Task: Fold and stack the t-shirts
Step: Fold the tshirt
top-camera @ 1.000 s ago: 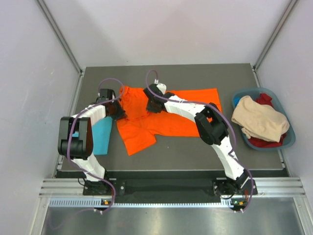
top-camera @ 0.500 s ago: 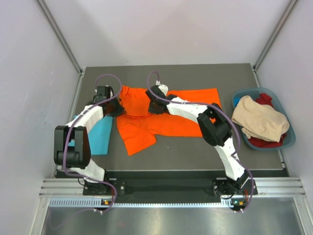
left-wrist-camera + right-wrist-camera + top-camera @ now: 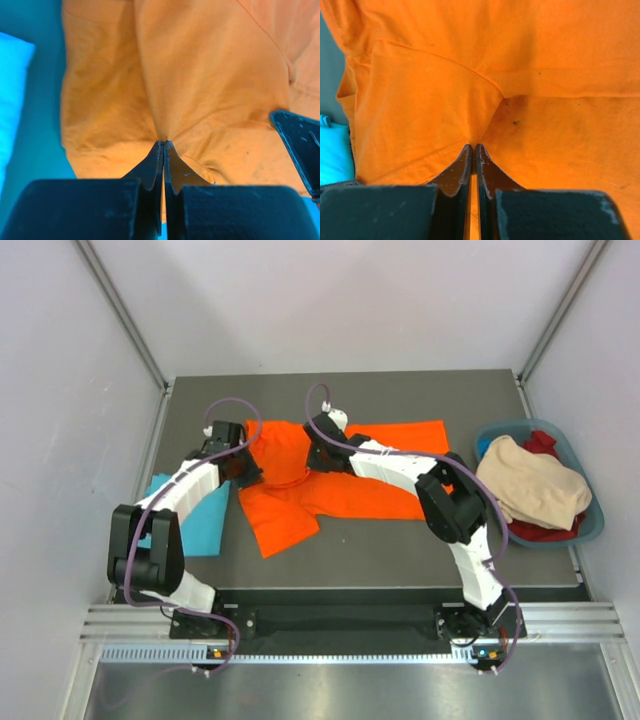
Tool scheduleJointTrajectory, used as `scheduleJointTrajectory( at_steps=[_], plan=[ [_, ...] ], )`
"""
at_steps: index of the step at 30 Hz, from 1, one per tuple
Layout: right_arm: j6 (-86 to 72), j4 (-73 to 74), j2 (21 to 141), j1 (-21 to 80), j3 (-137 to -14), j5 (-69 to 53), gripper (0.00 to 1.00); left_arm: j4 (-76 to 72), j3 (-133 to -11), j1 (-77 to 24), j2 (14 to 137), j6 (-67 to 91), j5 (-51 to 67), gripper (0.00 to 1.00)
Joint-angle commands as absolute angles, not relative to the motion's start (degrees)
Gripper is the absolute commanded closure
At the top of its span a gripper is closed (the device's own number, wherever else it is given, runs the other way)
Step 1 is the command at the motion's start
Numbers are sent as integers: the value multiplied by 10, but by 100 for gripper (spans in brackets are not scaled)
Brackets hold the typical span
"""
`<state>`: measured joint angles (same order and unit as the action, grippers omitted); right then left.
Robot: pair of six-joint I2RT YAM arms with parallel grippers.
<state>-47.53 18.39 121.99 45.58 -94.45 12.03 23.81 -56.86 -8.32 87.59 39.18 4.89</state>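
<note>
The orange t-shirt lies crumpled across the middle of the table. My left gripper is shut on a fold of the orange t-shirt near its left end. My right gripper is shut on another fold of the orange t-shirt at its upper middle. In both wrist views the jaws pinch cloth between them. The turquoise t-shirt lies folded flat at the left edge, partly under my left arm; it also shows in the left wrist view and in the right wrist view.
A blue basket at the right table edge holds a beige cloth and a red cloth. Grey walls stand close on both sides and at the back.
Both grippers have risen and shifted slightly to the right with the orange cloth held. The left arm's elbow has swung outward to the left.
</note>
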Motion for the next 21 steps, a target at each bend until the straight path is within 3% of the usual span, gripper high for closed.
scheduleJointTrajectory(
  at_steps=[1, 5, 8, 9, 10, 13, 16, 21],
  plan=[
    [-463, 163, 1189, 454, -932, 113, 100, 252, -561, -112, 853, 404, 9, 100],
    [-455, 156, 1194, 454, -919, 98, 100, 261, -548, -112, 867, 403, -15, 100],
    [-445, 159, 1197, 452, -916, 84, 95, 258, -549, -113, 866, 394, -3, 79],
    [-440, 160, 1196, 447, -916, 77, 91, 258, -563, -113, 863, 388, -3, 64],
    [-433, 161, 1193, 445, -915, 72, 84, 256, -572, -111, 860, 381, -4, 61],
    [-406, 172, 1174, 432, -913, 62, 72, 257, -630, -99, 867, 337, -11, 55],
    [-369, 177, 1144, 412, -901, 55, 66, 244, -680, -84, 896, 302, -27, 50],
    [-325, 183, 1118, 367, -897, 49, 66, 190, -750, -40, 983, 280, 9, 50]
  ],
)
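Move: The pinched edge of the orange t-shirt's flap is headed for the shirt just below: about 2 cm back and 4 cm down from the left hand, some 1 cm back, 1 cm right and 3 cm down from the right. From the left hand, the shirt's far left corner is about 13 cm ahead and 1 cm left, the turquoise stack 8 cm back and 15 cm left. From the right hand, the loose sleeve lies 13 cm back and 6 cm left. The orange flap's edge, still pinched in both hands, is drawn back and lowered about 2 cm, then let go as the fingers open, the left's before the right's. The left hand then sweeps some 9 cm forward and 7 cm up towards the far left corner, tipping its fingers outward. The right hand swings about 4 cm right, rising and easing forward. ##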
